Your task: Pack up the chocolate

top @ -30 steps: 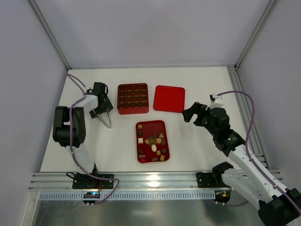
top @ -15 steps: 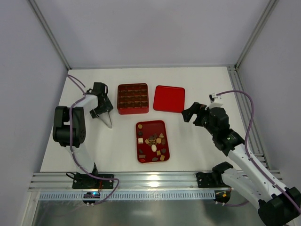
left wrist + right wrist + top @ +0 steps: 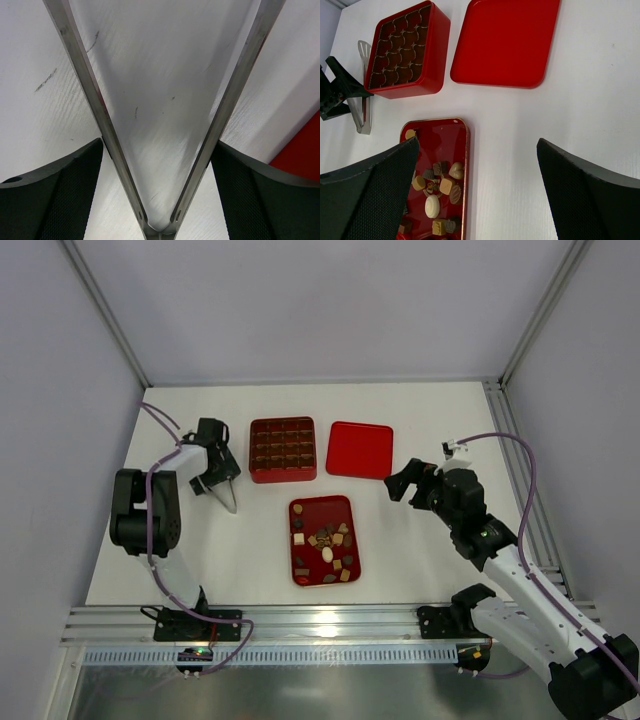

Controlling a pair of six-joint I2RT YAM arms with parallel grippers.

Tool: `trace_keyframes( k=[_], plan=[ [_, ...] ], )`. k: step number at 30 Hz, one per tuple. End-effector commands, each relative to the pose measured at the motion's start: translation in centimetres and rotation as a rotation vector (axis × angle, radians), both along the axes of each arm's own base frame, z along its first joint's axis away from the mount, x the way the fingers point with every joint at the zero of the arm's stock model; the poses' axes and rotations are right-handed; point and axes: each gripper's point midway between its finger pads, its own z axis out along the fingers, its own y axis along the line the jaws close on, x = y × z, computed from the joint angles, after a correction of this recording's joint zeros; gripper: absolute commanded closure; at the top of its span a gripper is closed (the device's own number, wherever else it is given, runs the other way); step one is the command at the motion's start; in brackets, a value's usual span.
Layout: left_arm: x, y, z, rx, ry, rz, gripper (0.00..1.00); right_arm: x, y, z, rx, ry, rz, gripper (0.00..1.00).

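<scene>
The chocolate (image 3: 325,543) lies as several assorted brown, tan and cream pieces (image 3: 439,186) on a flat red tray (image 3: 300,508) in the middle of the table. My left gripper (image 3: 214,476) is at the left, its pads (image 3: 75,190) pressed against the two arms of metal tongs (image 3: 97,107). The tongs (image 3: 230,500) lie low over the table, left of the tray. My right gripper (image 3: 402,481) hangs open and empty to the right of the tray, its fingers (image 3: 375,195) wide apart.
A red square box with grid compartments (image 3: 282,449) stands behind the tray, with its flat red lid (image 3: 360,449) to its right. Both show in the right wrist view, the box (image 3: 405,50) and the lid (image 3: 505,40). White walls enclose the table.
My left gripper and the tongs have stayed in place. My right gripper has stayed where it was. The chocolate has not moved.
</scene>
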Motion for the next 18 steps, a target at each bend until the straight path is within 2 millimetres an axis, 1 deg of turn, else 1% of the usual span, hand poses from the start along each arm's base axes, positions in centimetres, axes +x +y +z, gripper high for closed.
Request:
trace_keyframes(
  k=[1, 3, 4, 9, 10, 13, 14, 16, 17, 18],
  plan=[
    [-2.5, -0.8, -2.1, -0.036, 0.091, 0.009, 0.18, 0.4, 0.4, 1.2, 0.033, -0.043, 0.000, 0.00],
    [-2.4, -0.8, -2.0, -0.032, 0.086, 0.009, 0.17, 0.4, 0.4, 1.2, 0.035, -0.040, -0.002, 0.00],
    [-2.4, -1.0, -1.8, -0.033, 0.082, 0.002, 0.25, 0.5, 0.4, 1.2, 0.035, -0.040, 0.000, 0.00],
    [-2.1, -1.3, -1.2, -0.041, 0.074, -0.009, 0.39, 0.6, 0.7, 1.6, 0.047, -0.044, 0.008, 0.00],
    [-2.1, -1.4, -1.0, -0.043, 0.073, -0.011, 0.40, 0.6, 0.7, 1.5, 0.044, -0.042, 0.010, 0.00],
    [-1.6, -1.5, 0.9, -0.045, 0.044, -0.026, 0.41, 0.6, 0.7, 1.6, 0.044, -0.046, 0.011, 0.00],
    [-1.4, -1.6, 2.2, -0.045, 0.017, -0.036, 0.42, 0.5, 0.6, 1.6, 0.044, -0.046, 0.010, 0.00],
    [-1.4, -1.7, 4.0, -0.041, 0.000, -0.060, 0.42, 0.6, 0.7, 1.6, 0.043, -0.047, 0.012, 0.00],
    [-1.4, -1.8, 5.7, -0.046, -0.030, -0.072, 0.41, 0.6, 0.7, 1.6, 0.042, -0.047, 0.012, 0.00],
    [-1.6, -1.9, 6.4, -0.042, -0.038, -0.081, 0.42, 0.6, 0.7, 1.6, 0.042, -0.047, 0.012, 0.00]
  ],
)
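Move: The open metal tongs stand between the left hand's fingers, their middle practically at the hand point; the tongs' joined end points back towards the robot. From this hand, the chocolate box is some 16 cm to the right and 6 cm farther out, and the tray of chocolates about 26 cm right and 16 cm back. From the right hand, the tongs are roughly 43 cm left, 10 cm ahead and 16 cm below. With its fingers already against the outsides of the two tong arms, the left hand first stays almost in place and closes by about a third, squeezing the arms towards each other. Keeping that pinch, it then starts to draw the tongs back towards the robot by about 2 cm while going right and rising roughly 1 cm each, gathering speed, with hardly any turn of the wrist. ##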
